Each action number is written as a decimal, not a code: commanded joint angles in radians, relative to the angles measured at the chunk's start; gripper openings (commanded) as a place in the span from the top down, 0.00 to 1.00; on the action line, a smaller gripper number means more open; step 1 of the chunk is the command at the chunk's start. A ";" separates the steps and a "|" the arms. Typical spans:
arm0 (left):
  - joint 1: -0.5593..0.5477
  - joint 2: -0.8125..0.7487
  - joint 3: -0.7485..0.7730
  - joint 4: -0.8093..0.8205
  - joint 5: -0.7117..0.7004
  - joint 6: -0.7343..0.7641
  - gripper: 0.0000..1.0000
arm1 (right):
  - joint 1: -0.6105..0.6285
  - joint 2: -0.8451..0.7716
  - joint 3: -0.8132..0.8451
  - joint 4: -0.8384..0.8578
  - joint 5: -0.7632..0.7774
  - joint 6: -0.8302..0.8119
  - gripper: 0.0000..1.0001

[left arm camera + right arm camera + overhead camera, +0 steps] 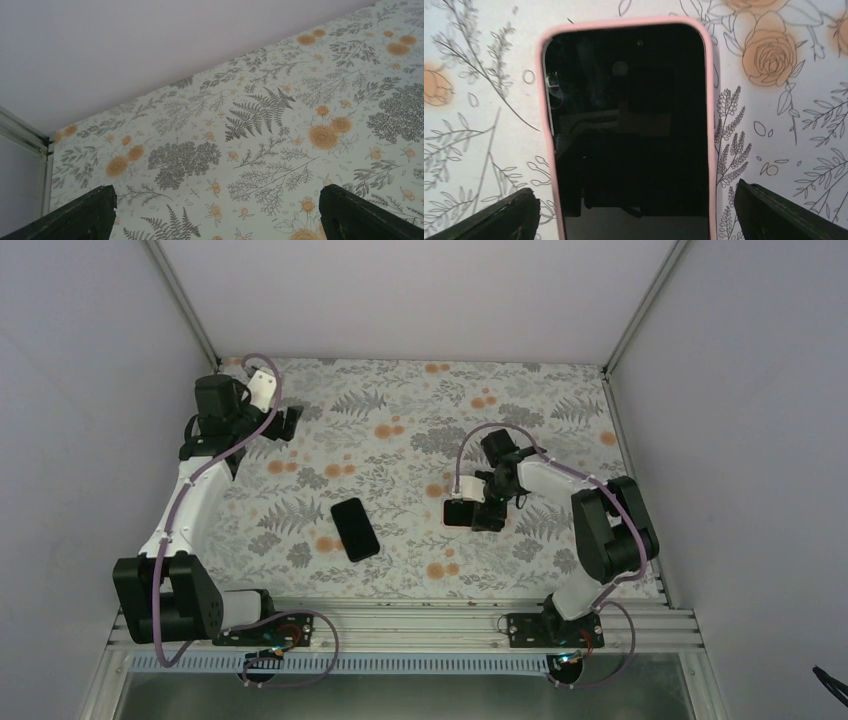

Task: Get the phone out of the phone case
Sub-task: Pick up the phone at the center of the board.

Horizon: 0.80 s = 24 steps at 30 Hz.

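Note:
A phone (629,125) with a dark screen lies face up in a pink phone case (710,100) on the floral cloth. My right gripper (634,200) hangs over its near end, open. One finger stands off each long side, and neither touches the case. From above, the cased phone (457,512) sits right of centre, partly hidden under the right gripper (480,508). My left gripper (288,423) is open at the far left with nothing between its fingers, and the left wrist view shows only cloth below the left gripper (216,200).
A black phone-shaped slab (355,528) lies flat near the middle of the floral cloth (400,440), left of the cased phone. White walls close in the back and both sides. A metal rail (400,625) holding the arm bases runs along the near edge.

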 commanded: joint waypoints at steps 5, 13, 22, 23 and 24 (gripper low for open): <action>0.003 0.004 -0.023 0.032 0.013 0.024 0.00 | 0.009 0.073 0.009 0.004 0.062 -0.041 0.00; 0.002 0.025 -0.012 0.014 0.079 0.051 0.00 | 0.012 0.119 0.011 0.023 0.098 -0.044 0.05; -0.014 0.120 0.158 -0.230 0.364 0.131 0.00 | 0.015 0.048 -0.007 0.087 0.091 -0.009 0.33; -0.018 0.136 0.184 -0.264 0.403 0.136 0.00 | 0.017 0.022 -0.016 0.109 0.082 -0.001 0.32; -0.024 0.156 0.212 -0.296 0.441 0.139 0.00 | 0.019 -0.022 -0.022 0.131 0.071 0.006 0.31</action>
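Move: The cased phone lies lengthwise left-to-right just beneath the right hand, its middle about 3 cm to the left, level with it fore and aft and roughly 2 cm below, so the open fingers straddle its front and back long edges. The bare black phone is some 32 cm to the left and 4 cm back. From the left hand, high and far out, the cased phone is about 46 cm right, 14 cm back and 25 cm down. The right fingers pinch the pink case across its two long edges. First the hand sinks about 2 cm with a slight drift right, the open fingers coming down either side; then they close by about a quarter while the hand edges forward a centimetre. The empty left hand waits at first, then heads right towards the cased phone, about 4 cm, turning some 15 degrees clockwise. ##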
